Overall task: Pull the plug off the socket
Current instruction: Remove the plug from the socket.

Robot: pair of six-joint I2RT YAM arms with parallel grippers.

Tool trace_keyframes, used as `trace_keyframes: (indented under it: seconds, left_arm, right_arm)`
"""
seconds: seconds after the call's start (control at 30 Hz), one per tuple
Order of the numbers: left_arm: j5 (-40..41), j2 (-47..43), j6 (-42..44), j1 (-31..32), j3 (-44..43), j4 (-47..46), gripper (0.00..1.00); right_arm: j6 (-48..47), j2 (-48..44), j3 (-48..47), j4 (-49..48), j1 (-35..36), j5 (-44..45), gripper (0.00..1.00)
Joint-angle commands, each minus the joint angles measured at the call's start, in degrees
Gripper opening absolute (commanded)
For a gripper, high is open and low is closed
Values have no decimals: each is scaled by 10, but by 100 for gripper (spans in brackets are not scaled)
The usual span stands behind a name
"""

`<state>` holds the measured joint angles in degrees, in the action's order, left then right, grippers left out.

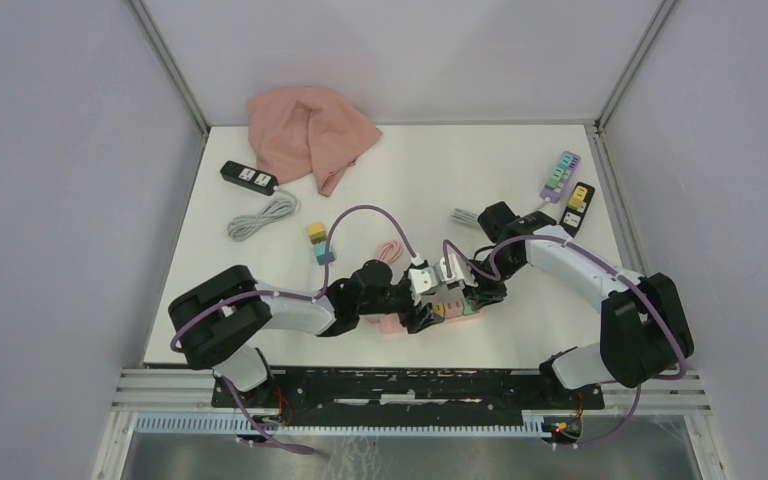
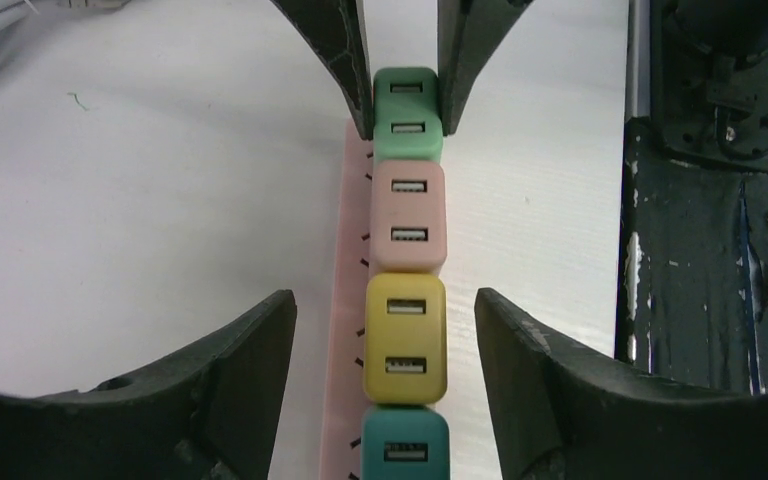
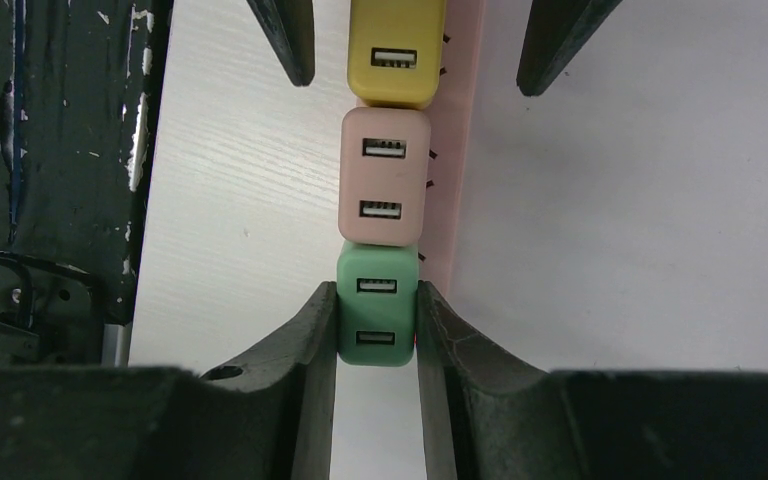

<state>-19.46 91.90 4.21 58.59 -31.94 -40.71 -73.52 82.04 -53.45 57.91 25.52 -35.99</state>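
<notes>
A pink socket strip point(image 2: 345, 300) lies on the white table with a row of plugs in it: green point(image 2: 407, 115), pink point(image 2: 408, 215), yellow point(image 2: 405, 340) and teal point(image 2: 405, 450). My right gripper point(image 3: 377, 295) is shut on the green plug point(image 3: 378, 320) at the strip's end, both fingers pressed to its sides. My left gripper point(image 2: 385, 300) is open and straddles the yellow plug with a gap on each side. From above, both grippers point(image 1: 422, 300) point(image 1: 465, 290) meet over the strip near the table's front edge.
A pink cloth point(image 1: 310, 130) lies at the back left. A black power strip point(image 1: 249, 177) with a grey cable point(image 1: 263, 215) lies left, a small plug stack point(image 1: 317, 243) nearby. A purple strip point(image 1: 559, 176) and a black one point(image 1: 578, 208) lie right. The black base rail point(image 1: 400, 385) runs along the front.
</notes>
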Motion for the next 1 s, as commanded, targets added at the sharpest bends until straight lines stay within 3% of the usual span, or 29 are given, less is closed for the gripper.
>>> trace_keyframes:
  seconds: [0.0,0.33,0.43,0.57,0.77,0.97]
  left_arm:
    - [14,-34,58,1,7,57,73]
    - [-12,6,56,0,-21,71,57]
    - [-12,14,56,1,-27,72,41]
    - [-11,13,55,0,-25,69,5]
    - [10,6,56,1,-4,54,3]
    - [38,-3,66,0,20,47,3]
  right_arm:
    - [4,3,-9,12,22,-78,0]
    - [2,1,-8,11,22,-82,0]
    - [4,-1,-8,9,23,-85,0]
    - [18,-9,-4,-8,22,-93,0]
    - [88,-33,11,-83,10,-46,0]
    - [-44,-47,18,19,-36,-73,0]
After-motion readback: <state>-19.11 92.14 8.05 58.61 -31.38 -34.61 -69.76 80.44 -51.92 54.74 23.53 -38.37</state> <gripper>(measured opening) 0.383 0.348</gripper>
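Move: The yellow plug, still in the pink socket, lies about 3 cm below the left hand's open fingers, roughly 1 cm back and 1 cm to the left. Counted from that hand at the same depth, the pink plug is some 2 cm right, the green one about 6 cm right, and the teal one about 5 cm left and 1 cm back. From the right hand, already gripping the green plug, the yellow plug is some 7 cm left and 1 cm back, about level in height. The yellow plug is what the left hand settles onto: its open fingers shift about 1.5 cm left, sink some 3 cm and ease slightly back, tips tilting down a few degrees, then close to pinch the plug's sides. The right fingers keep their grip on the green plug throughout, that hand shifting by less than 1 cm and turning about 5 degrees clockwise late on. ##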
